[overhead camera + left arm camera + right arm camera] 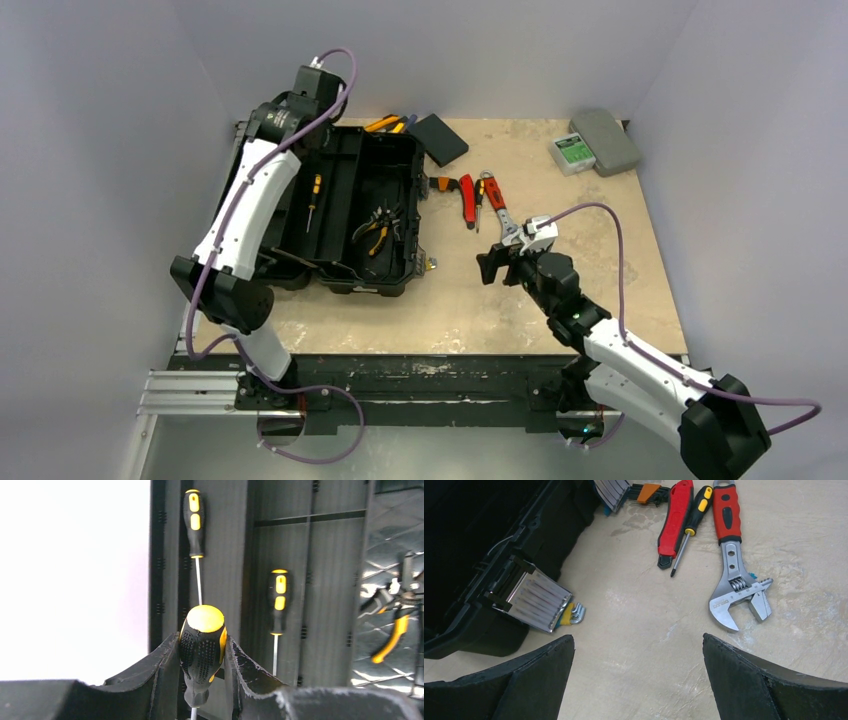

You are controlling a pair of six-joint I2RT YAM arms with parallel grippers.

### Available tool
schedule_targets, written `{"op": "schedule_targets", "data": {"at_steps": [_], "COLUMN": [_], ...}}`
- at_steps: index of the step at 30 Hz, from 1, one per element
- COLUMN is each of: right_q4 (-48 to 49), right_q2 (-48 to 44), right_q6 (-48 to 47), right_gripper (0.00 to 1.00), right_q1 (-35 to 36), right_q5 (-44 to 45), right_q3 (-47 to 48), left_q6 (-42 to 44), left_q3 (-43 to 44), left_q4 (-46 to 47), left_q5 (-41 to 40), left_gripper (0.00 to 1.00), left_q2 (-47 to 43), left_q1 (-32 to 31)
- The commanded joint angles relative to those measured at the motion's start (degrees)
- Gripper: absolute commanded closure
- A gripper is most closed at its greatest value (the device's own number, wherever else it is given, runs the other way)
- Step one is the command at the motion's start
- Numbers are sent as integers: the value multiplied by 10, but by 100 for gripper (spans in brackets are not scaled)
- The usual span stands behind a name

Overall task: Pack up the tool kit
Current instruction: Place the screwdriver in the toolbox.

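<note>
The black toolbox (pixel 350 215) lies open at the left of the table. My left gripper (pixel 202 641) is over its left side, shut on the black-and-yellow handle of a screwdriver (pixel 202 650) that points down. Two more screwdrivers (pixel 194 522) (pixel 279 600) lie in the box below it, with pliers (pixel 395 630) to the right. My right gripper (pixel 638 642) is open and empty above bare table. A red-handled wrench (pixel 729 555), a red utility knife (pixel 676 520) and a small screwdriver (pixel 691 525) lie just beyond it.
A hex key set (pixel 569 614) lies by the toolbox latch (pixel 536 600). A small flat black box (pixel 439 138) and yellow-handled tools (pixel 385 123) lie behind the toolbox. A grey case (pixel 610 140) and a green-labelled device (pixel 572 152) are at the back right.
</note>
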Motion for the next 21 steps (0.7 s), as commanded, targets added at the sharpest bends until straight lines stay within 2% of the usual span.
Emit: {"op": "schedule_targets", "data": {"at_steps": [1,8,16,21], "right_q4": [32,31,29,33], "right_q2": [-5,-19,-26,-21], "right_q6": [-5,-3,-4,-7], "right_gripper": [1,1,1,1], "right_q1": [2,2,2,3], "right_q5": [-12,-13,-10,-10], "right_q3": [-7,-13,-16,-16], "left_q6": [88,108,89,78], "left_q3": [30,54,191,193], "left_q4": [2,28,-1,32], "left_q5": [16,138,171,175], "left_gripper": [100,100,100,100], "left_q2": [-13,22,118,122], "left_q1": [44,104,111,114]}}
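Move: The left hand holds the screwdriver above the toolbox's outer tray. The free stretch of its wide compartment lies about 7 cm ahead, straight in line and roughly 17 cm below. The screwdriver already in that tray is some 10 cm ahead and 1 cm left. The one in the middle tray is about 1 cm ahead and 9 cm right, both some 17 cm down. From the right hand, the free stretch is about 20 cm ahead, 46 cm left, at about its height. Still pinching the screwdriver by its handle, the left hand carries it over the outer tray, first about 5 cm to the left, then some 7 cm forward along the tray towards its far end, easing back about 2 cm to the right. The hand stays well above the tray, and the fingers keep their hold. ##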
